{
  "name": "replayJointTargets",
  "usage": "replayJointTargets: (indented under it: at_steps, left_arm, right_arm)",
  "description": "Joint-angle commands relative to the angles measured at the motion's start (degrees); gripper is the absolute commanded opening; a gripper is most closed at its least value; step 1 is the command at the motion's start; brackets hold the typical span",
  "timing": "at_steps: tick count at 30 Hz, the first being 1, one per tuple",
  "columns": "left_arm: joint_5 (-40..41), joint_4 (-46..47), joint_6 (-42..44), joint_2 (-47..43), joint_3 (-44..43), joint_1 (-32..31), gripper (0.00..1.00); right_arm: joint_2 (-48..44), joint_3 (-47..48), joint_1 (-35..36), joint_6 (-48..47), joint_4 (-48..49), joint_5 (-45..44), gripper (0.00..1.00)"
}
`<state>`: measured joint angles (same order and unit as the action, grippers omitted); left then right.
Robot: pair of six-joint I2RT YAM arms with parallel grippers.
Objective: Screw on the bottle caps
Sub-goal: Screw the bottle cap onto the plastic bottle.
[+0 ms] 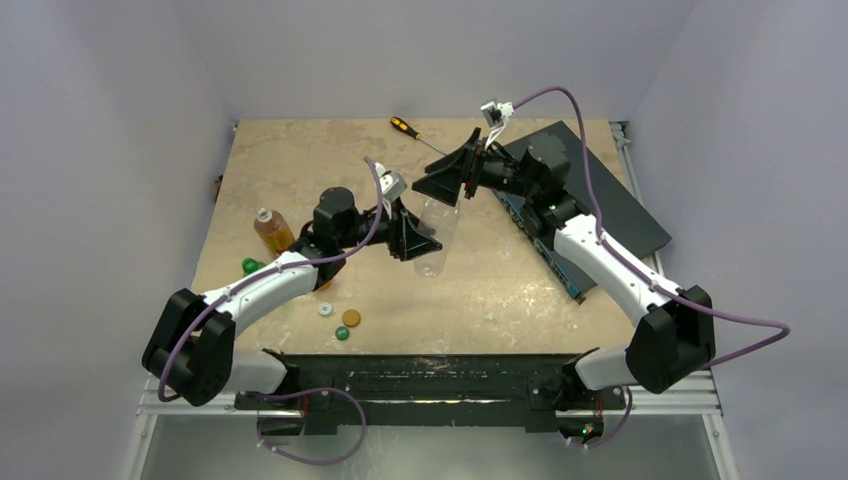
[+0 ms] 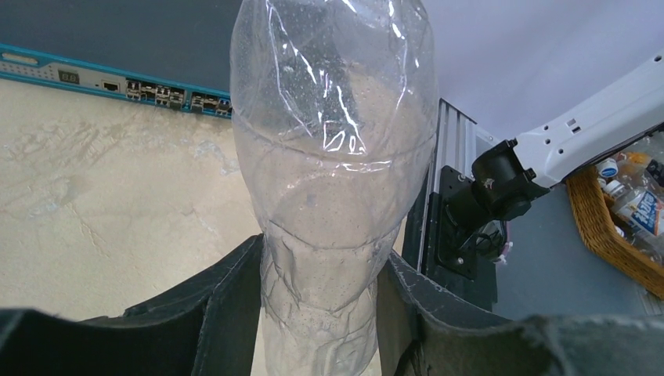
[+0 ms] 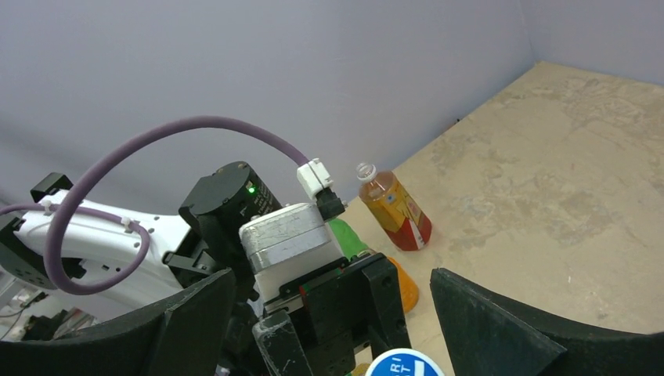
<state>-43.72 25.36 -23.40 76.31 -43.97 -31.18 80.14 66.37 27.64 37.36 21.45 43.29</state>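
My left gripper (image 1: 415,240) is shut on the waist of a clear bottle (image 1: 437,235), held tilted above the table; in the left wrist view both fingers press the bottle (image 2: 333,157). My right gripper (image 1: 453,180) stands open at the bottle's upper end. A blue cap (image 3: 407,365) shows between its spread fingers (image 3: 485,321), touching neither. An amber bottle (image 1: 272,230) stands uncapped at the left. White (image 1: 325,309), orange (image 1: 351,319) and dark green (image 1: 342,333) caps lie near the front. A green bottle (image 3: 344,235) is partly hidden behind the left gripper.
A black-and-orange screwdriver (image 1: 405,127) lies at the back of the table. A blue-edged network switch (image 1: 545,240) takes up the right side. A wicker basket (image 2: 611,227) of items stands beyond the table's edge.
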Motion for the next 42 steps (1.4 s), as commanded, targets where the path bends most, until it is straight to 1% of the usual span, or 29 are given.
replayJointTargets:
  at_steps: [1, 6, 10, 17, 23, 31, 34, 39, 42]
  left_arm:
    - [-0.54, 4.49, -2.77, 1.19, 1.02, 1.06, 0.00]
    - [0.89, 5.06, -3.95, 1.55, 1.96, 2.15, 0.00]
    - [1.55, 7.48, -6.23, 1.39, 3.12, 3.57, 0.00]
    - [3.24, 7.07, -6.75, 1.39, 3.71, 5.34, 0.00]
    - [5.35, 3.73, -5.23, 0.63, 3.02, 7.59, 0.00]
    - [6.03, -1.62, -1.49, -2.21, 0.83, 9.89, 0.00]
    - [4.27, -1.69, -0.52, -3.72, 0.40, 9.91, 0.00]
    - [-4.10, -1.41, 0.92, -5.30, -0.17, 9.91, 0.00]
    - [-8.16, -0.55, 0.14, -5.42, -0.09, 9.87, 0.00]
  right_arm:
    - [-3.15, 0.40, 0.07, -0.61, 1.72, 0.58, 0.99]
    - [-4.22, 0.08, 0.11, -1.49, 0.52, 0.17, 0.99]
    - [-4.66, -0.14, 0.07, -2.05, -0.43, 0.74, 0.99]
    - [-6.21, -0.95, 0.07, -3.07, -2.20, 0.46, 0.99]
    - [-8.66, -1.95, 0.06, -4.23, -4.47, 1.81, 0.99]
    - [-14.27, -2.71, -0.19, -8.39, -12.05, -2.57, 0.99]
    - [-14.41, -1.94, -0.33, -9.81, -15.99, -6.58, 0.99]
    - [-12.47, 1.61, -0.43, -11.15, -22.53, -16.86, 0.99]
    - [-12.05, 2.38, -0.40, -10.92, -21.02, -16.83, 0.98]
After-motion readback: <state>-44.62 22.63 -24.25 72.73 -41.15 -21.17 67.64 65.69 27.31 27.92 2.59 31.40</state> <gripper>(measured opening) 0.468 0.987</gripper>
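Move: My left hand still holds the plastic bottle low down. Its blue-topped cap is about 12 cm above that hand, some 4 cm ahead and 3 cm to its right. From my wide-open right hand the cap is about 3 cm ahead, 1 cm right and 3 cm below, close beside the forward finger's inner face. The dark flat box lies roughly 32 cm right of that hand and 10 cm ahead, 33 cm lower. With the right fingers staying wide open, I work the cap along the inside of the forward finger: my left hand carries the bottle left and forward while my right hand draws right and back, each about 4 cm, the finger bearing on the cap. Then the hands part quickly, the left ending some 5 cm left and 3 forward of its start, turned about 10 degrees counter-clockwise. The right swings back and up, then forward and down, turning some 13 degrees clockwise. ##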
